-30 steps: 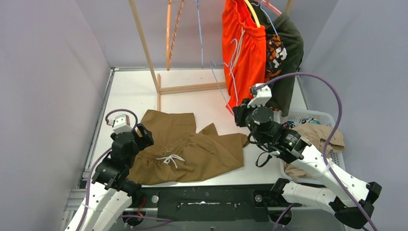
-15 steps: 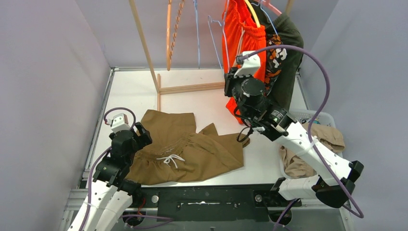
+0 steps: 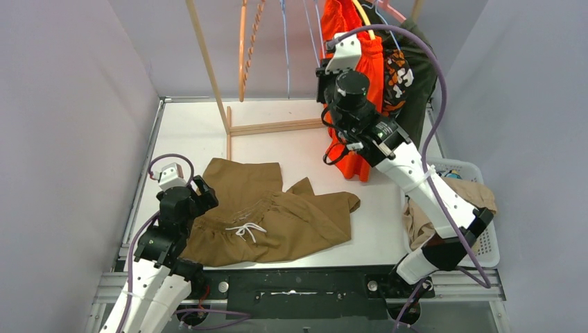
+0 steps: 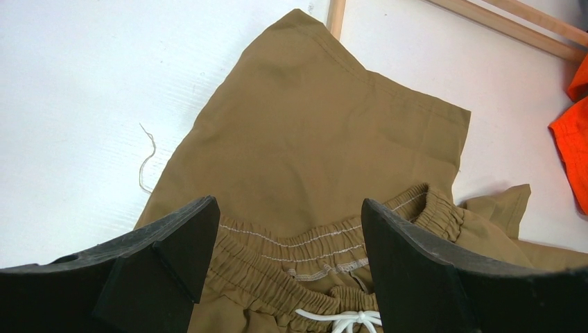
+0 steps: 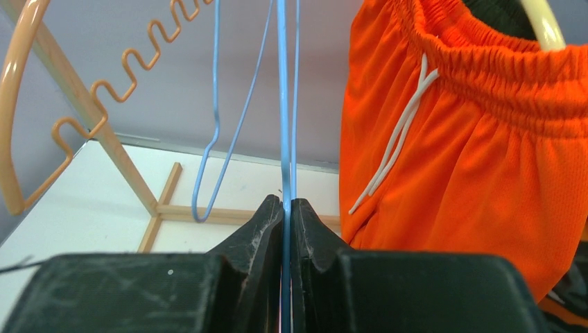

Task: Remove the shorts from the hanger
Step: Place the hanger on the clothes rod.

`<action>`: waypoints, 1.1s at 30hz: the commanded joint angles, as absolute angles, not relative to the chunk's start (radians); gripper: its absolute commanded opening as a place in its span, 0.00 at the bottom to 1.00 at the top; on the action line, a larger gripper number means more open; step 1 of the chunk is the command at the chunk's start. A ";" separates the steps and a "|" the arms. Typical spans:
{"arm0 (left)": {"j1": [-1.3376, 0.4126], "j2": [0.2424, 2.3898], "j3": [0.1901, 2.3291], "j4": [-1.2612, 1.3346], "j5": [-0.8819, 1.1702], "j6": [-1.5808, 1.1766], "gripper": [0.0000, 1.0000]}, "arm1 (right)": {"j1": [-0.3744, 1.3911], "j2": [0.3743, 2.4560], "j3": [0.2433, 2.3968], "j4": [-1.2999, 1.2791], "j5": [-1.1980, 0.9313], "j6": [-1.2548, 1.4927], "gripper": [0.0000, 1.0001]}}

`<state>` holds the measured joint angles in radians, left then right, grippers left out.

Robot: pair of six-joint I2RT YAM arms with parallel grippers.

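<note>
Brown shorts [image 3: 277, 215] with a white drawstring lie flat on the table, off any hanger. My left gripper [image 3: 201, 194] hovers open over their waistband [image 4: 312, 243], fingers either side, nothing held. My right gripper [image 3: 324, 73] is raised at the rack, shut on a thin blue wire hanger [image 5: 283, 104] that carries no cloth. Right beside it hang bright orange-red shorts [image 5: 471, 139] on a cream hanger [image 5: 544, 24]. Behind them hang camouflage shorts [image 3: 399, 73] and dark green shorts [image 3: 419, 62].
A wooden rack [image 3: 208, 62] stands at the back with its base bar [image 3: 270, 127] on the table. An orange wavy hanger [image 3: 243, 48] and another blue hanger [image 5: 208, 139] hang from it. A white basket [image 3: 485, 243] at the right holds beige cloth [image 3: 457, 194].
My right arm has risen and reached back toward the top of the rack, carrying the blue hanger up with it. The left arm has hardly moved.
</note>
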<state>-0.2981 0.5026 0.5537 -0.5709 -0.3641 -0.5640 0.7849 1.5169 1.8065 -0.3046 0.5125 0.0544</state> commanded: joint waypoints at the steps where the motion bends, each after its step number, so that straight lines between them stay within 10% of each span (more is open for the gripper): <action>1: -0.278 0.513 0.568 -0.508 -0.352 -0.560 0.75 | 0.744 1.589 1.938 -0.343 0.437 0.002 0.01; 11: -0.224 0.545 0.570 -0.505 -0.318 -0.553 0.75 | 0.741 1.769 2.102 -0.583 0.283 0.024 0.04; 21: -0.219 0.551 0.570 -0.503 -0.311 -0.551 0.75 | 0.736 1.653 1.941 -0.472 0.300 0.038 0.59; 33: -0.216 0.563 0.570 -0.504 -0.304 -0.551 0.74 | 0.736 1.299 1.291 -0.042 0.316 0.199 0.89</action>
<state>-0.2253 0.5579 0.5537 -0.5697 -0.3122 -0.5632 0.7345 1.4292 1.4940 -0.3176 0.3325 0.1192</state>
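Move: The clothes rod, itself out of view, is judged by the hangers on it: the place for the light-blue hanger in the right fingers lies some 22 cm ahead of that hand, 5 cm left and 11 cm up. The hung blue hanger's near end is about 8 cm left, 5 cm ahead and 5 cm lower; the peach hanger's is 17 cm left, equally far ahead and low. The orange shorts hang 7 cm right, 14 cm ahead, 12 cm below. From the left hand the rod place is roughly 37 cm ahead, 27 cm right, 41 cm up. The light-blue hanger, still pinched near its lower end, is carried about 5 cm forward and 5 cm left towards the hung blue one, then lowered some 6 cm to set its hook over the rod, the right wrist tipping down about 10 degrees. The fingers open wide and let go, while the hand draws back and right and keeps sinking. ##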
